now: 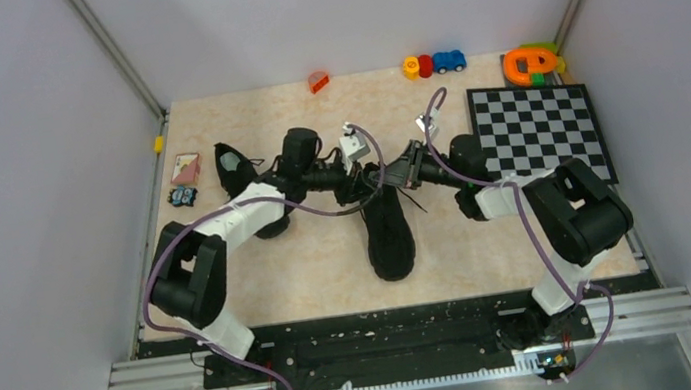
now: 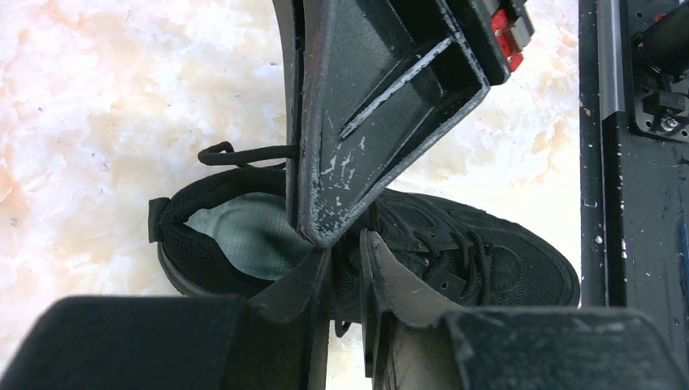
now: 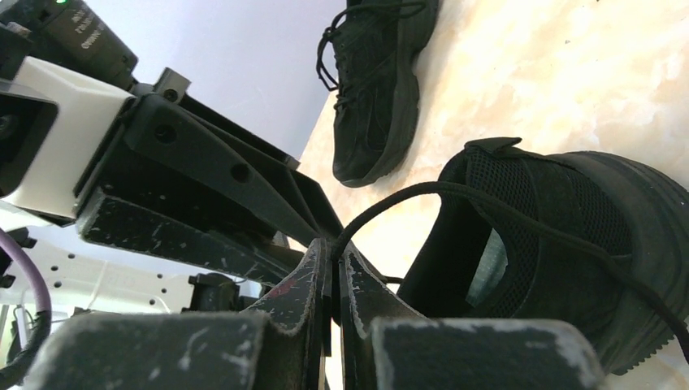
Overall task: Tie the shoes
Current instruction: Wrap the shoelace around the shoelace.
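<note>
One black shoe point(image 1: 389, 235) lies mid-table with its toe toward me. My two grippers meet over its collar. In the right wrist view my right gripper point(image 3: 333, 248) is shut on a thin black lace point(image 3: 455, 188) that arcs from its fingertips across this shoe point(image 3: 569, 244). My left gripper point(image 2: 347, 248) hangs just above the tongue of the shoe point(image 2: 487, 260), jaws a narrow gap apart, beside the pale insole point(image 2: 244, 236). The right gripper's finger point(image 2: 366, 122) comes down right in front of it. A lace loop point(image 2: 244, 153) sticks out beside the collar. The other shoe point(image 1: 235, 169) stands at the back left.
A checkerboard point(image 1: 540, 129) lies at the right. Small toys line the back edge: an orange and green toy point(image 1: 531, 63), a blue car point(image 1: 448, 61), an orange block point(image 1: 318, 82). A pink card point(image 1: 185, 168) lies near the left wall.
</note>
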{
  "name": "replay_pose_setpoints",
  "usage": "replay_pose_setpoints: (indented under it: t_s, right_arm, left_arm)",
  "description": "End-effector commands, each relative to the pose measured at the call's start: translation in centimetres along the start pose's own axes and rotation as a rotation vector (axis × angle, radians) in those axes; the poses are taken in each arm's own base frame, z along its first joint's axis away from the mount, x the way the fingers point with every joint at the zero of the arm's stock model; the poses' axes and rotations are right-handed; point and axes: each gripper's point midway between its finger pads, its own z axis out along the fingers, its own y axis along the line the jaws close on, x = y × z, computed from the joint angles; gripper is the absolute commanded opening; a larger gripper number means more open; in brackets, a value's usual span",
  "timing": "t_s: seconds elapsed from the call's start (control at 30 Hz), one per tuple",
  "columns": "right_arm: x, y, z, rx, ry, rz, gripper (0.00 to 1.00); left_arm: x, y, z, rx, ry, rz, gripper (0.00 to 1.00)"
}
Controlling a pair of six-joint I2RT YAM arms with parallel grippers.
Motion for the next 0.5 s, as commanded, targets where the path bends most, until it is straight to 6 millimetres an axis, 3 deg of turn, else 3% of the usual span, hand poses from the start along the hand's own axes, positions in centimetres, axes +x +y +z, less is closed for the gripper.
replay_pose_setpoints:
  t_s: [0.0,0.3,0.37,0.47]
  right_arm:
    - [-0.8,1.8,0.7,-0.053,0.01,-0.105,0.0]
    - [0.8,2.2,0.9,-0.115,0.188,-0.255,0.0]
    - [1.2,1.6,0.8,-0.089,0.233,-0.268,0.0]
    - [1.4,1.0,0.7,-0.074,0.274,-0.329,0.0]
  left_arm:
    - [-2.4,-0.3,-1.2,-0.054,-0.066,0.09,0.24]
    - [-3.0,-1.2,-3.6,-0.177,-0.157,0.091,0.36]
    - [-3.0,-0.8,-4.4,-0.244,-0.171,0.061,0.45]
    - [-3.4,-0.1,-5.9,-0.352,-0.203,0.039,0.68]
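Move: The shoelace crossing at the shoe's throat lies about 2 cm back, 2 cm right and 5 cm below the left fingertips. From the right hand, which already holds a lace strand, it is about 3 cm back, level sideways and 7 cm down. The middle of this shoe is roughly 8 cm back, 3 cm right and 9 cm below the left hand; the other shoe lies some 27 cm to the left of the left hand, 4 cm farther out and 10 cm down. Leftward, up and a little back, the left hand draws about 4 cm away from the shoe's throat and the right gripper. Its slightly parted fingers spread to over half open, coming free of the lace as the wrist turns some 10 degrees counter-clockwise. The right hand keeps its lace pinched and shifts only about 1 cm left while its wrist turns some 15 degrees, swinging its fingers back and dipping them. ##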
